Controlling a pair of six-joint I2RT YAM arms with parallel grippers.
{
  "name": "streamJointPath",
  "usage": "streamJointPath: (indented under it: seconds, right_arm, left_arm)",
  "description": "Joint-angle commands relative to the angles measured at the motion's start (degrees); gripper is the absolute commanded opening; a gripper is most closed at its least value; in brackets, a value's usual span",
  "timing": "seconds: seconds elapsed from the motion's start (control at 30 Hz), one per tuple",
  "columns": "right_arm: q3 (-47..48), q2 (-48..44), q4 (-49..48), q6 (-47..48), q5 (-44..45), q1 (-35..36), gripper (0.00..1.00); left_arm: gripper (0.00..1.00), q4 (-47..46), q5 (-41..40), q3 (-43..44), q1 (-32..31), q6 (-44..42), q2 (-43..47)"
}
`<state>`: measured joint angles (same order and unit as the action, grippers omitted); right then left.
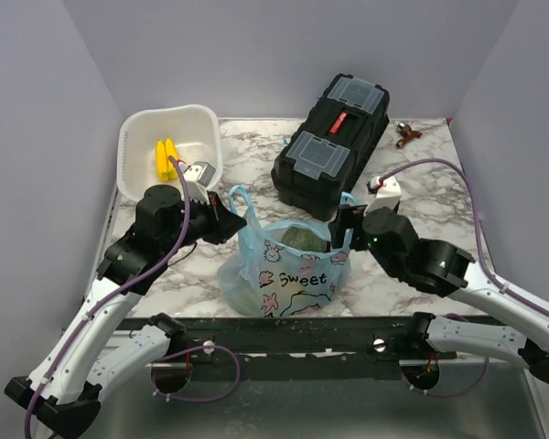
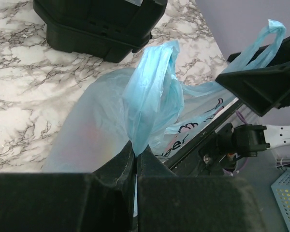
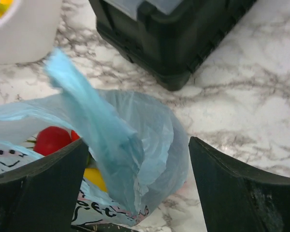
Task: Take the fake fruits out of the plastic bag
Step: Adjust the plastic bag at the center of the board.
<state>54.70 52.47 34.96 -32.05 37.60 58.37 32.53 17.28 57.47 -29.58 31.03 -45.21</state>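
The light-blue plastic bag (image 1: 288, 270) with cartoon print stands at the table's near edge, between both arms. My left gripper (image 1: 231, 219) is shut on a bunched fold of the bag (image 2: 150, 92) at its left rim, the jaws pressed together (image 2: 135, 151). My right gripper (image 1: 345, 233) is open at the bag's right side; in the right wrist view a loose handle (image 3: 89, 116) rises between its wide-apart fingers (image 3: 137, 145) without being pinched. Inside the bag (image 3: 154, 130) I see fake fruits: a red fruit (image 3: 50, 139) and a yellow one (image 3: 95, 178). A round green object is also visible at the bag's mouth.
A black toolbox (image 1: 334, 142) lies just behind the bag. A white basket (image 1: 146, 137) at the back left holds yellow ridged sticks (image 1: 166, 157). A small reddish-brown object (image 1: 407, 134) sits at the back right. The table's front rail (image 1: 302, 331) runs close under the bag.
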Motion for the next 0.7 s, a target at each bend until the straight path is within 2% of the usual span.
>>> streamJointPath:
  seconds: [0.0, 0.03, 0.2, 0.37, 0.5, 0.67]
  right_arm:
    - [8.53, 0.55, 1.86, 9.62, -2.01, -0.21, 0.96]
    - [10.17, 1.06, 1.87, 12.13, -2.48, -0.16, 1.00]
    - [19.51, 7.28, 3.68, 23.45, -11.47, -0.18, 1.00]
    - [27.57, 16.89, 10.31, 31.42, -20.92, -0.16, 1.00]
    - [33.50, 25.14, 15.76, 36.60, -18.27, -0.17, 1.00]
    - [33.94, 32.14, 16.96, 40.31, -14.67, -0.18, 1.00]
  left_arm:
    - [0.00, -0.75, 0.90, 2.88, 0.32, -0.92, -0.60]
    - [0.00, -0.48, 0.49, 3.72, 0.36, -1.49, -0.97]
    - [0.00, 1.65, -0.58, 8.62, 0.32, -4.11, -4.09]
    - [0.00, 1.21, 0.25, 6.66, 0.32, -3.66, -3.75]
    - [0.00, 0.82, 0.20, 4.36, 0.36, -3.17, -2.70]
    - [0.00, 1.65, -0.71, 3.61, 0.32, -3.69, -2.07]
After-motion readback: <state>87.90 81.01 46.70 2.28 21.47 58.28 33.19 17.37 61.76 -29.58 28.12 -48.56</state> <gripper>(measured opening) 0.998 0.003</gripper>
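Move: About 9 cm to the right hand's left, roughly level with it fore and aft and 9 cm lower, is the bag mouth; the right handle stands loosely between its already parted fingers. The green melon shows in the mouth, about 7 cm left and 13 cm down. The toolbox's middle is some 25 cm ahead and 17 cm lower. From the left hand, shut on the left handle, the bag mouth lies about 12 cm right, 3 cm ahead, 15 cm down. Rising off the right handle, the right hand opens its fingers fully and climbs about 10 cm, then swings roughly 9 cm left over the bag mouth, edging forward and sinking some 6 cm while turning counter-clockwise and rolling its left side down, each about 30 degrees. The left hand keeps its pinch on the left handle, lifting it slightly and easing partly back. ##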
